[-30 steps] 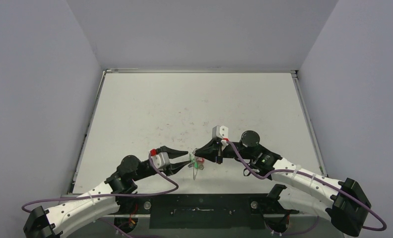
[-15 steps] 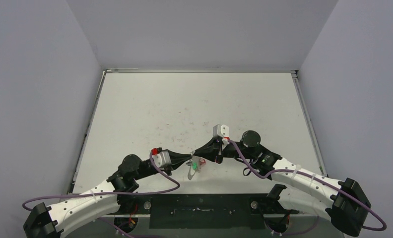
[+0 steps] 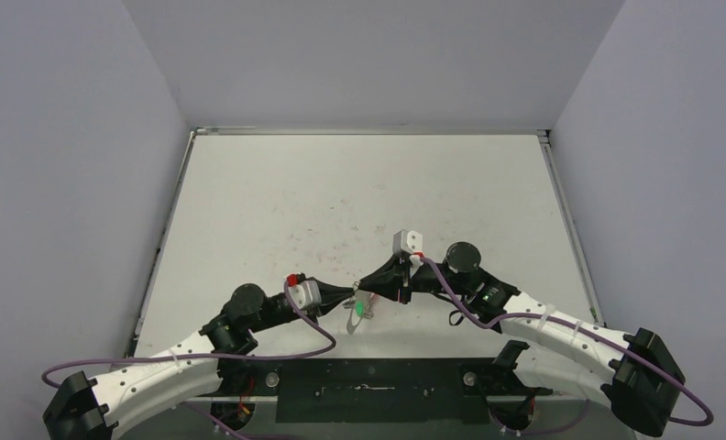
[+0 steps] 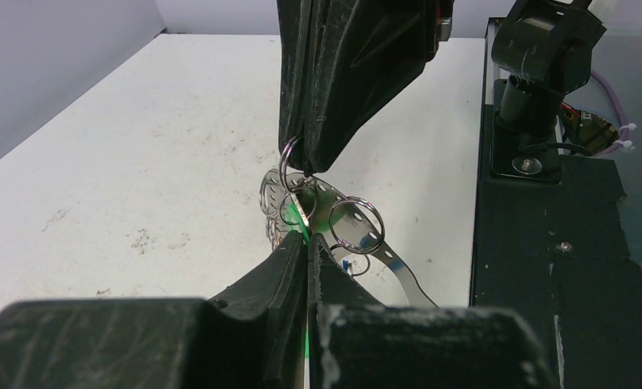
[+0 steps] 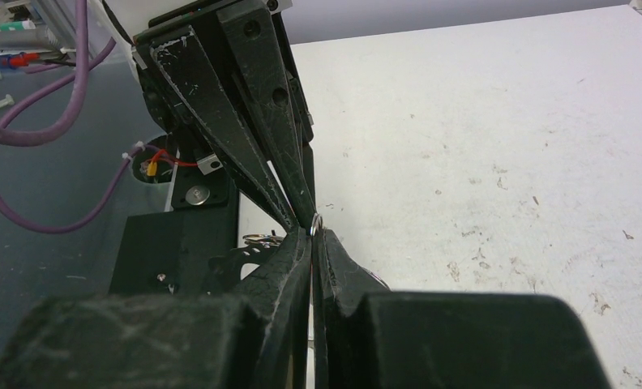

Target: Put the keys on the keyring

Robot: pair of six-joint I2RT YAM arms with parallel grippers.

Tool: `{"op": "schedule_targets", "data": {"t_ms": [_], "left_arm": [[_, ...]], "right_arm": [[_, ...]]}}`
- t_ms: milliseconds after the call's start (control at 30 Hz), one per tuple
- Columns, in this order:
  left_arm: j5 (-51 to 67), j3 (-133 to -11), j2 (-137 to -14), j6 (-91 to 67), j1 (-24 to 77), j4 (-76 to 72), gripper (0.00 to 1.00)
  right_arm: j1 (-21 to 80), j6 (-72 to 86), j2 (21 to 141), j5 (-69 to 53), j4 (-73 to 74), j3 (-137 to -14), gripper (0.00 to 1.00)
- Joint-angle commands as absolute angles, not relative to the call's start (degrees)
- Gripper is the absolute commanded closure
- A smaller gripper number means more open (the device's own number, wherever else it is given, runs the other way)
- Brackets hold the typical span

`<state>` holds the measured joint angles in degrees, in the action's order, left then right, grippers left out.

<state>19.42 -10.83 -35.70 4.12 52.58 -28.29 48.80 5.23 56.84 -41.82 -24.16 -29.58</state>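
The keyring hangs just above the near table edge, held between both grippers. In the left wrist view it is a silver perforated band with wire loops on it. My left gripper is shut near the green part of the band. My right gripper is shut on a small wire loop of the keyring. The two grippers' tips nearly touch. A bit of blue shows behind the band.
The black base plate and the arm mounts lie right below the grippers at the table's near edge. Purple cables loop off both arms. Grey walls enclose the white table on three sides.
My left gripper was open a second ago; it has shut near the green part of the keyring's band. The right gripper has barely moved.
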Motion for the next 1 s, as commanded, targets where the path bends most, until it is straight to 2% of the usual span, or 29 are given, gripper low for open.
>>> {"op": "schedule_targets", "data": {"t_ms": [0,167,267,400,967], "left_arm": [[19.75,-11.98,-35.82,5.53,52.86,-24.9,1.0],[18.99,-12.92,-33.68,6.35,52.88,-23.15,0.98],[18.14,-13.03,-30.97,6.5,52.89,-22.96,0.81],[17.84,-11.54,-27.33,6.42,52.82,-26.8,0.74],[22.37,-14.28,-34.26,3.23,52.82,-34.16,0.72]], "right_arm": [[48.96,5.8,56.34,-43.15,-32.96,-30.42,1.0],[48.96,5.71,56.5,-43.32,-33.05,-30.13,1.0],[48.96,5.58,56.47,-43.86,-33.27,-29.61,1.0],[48.96,5.78,56.9,-45.41,-33.92,-29.18,1.0],[49.04,6.01,58.02,-48.91,-32.7,-30.12,1.0]]}}
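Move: The small split ring held in the right fingertips is about 1 cm ahead of the left hand, 2 cm to its right and 2 cm above it. From the left hand, the crescent plate hangs about 2 cm to the right, 1 cm back and 3 cm below, and the green key is some 2 cm right, 1 cm back and 5 cm below. From the right hand, the same ring is about 1 cm to its left, level with it and neither ahead nor back. After staying almost still just below the ring, the left hand opens its shut fingers to about a quarter, letting go of the thin piece beneath the ring as it backs off a good 1 cm to its left, and rises about 3.5 cm with a slight tilt. It then comes back right about 1 cm and sinks 1 cm with the fingers still parted beside the ring, while the right hand keeps its pinch on the ring and draws it back a little over 1 cm, turning some 5 degrees counter-clockwise. ##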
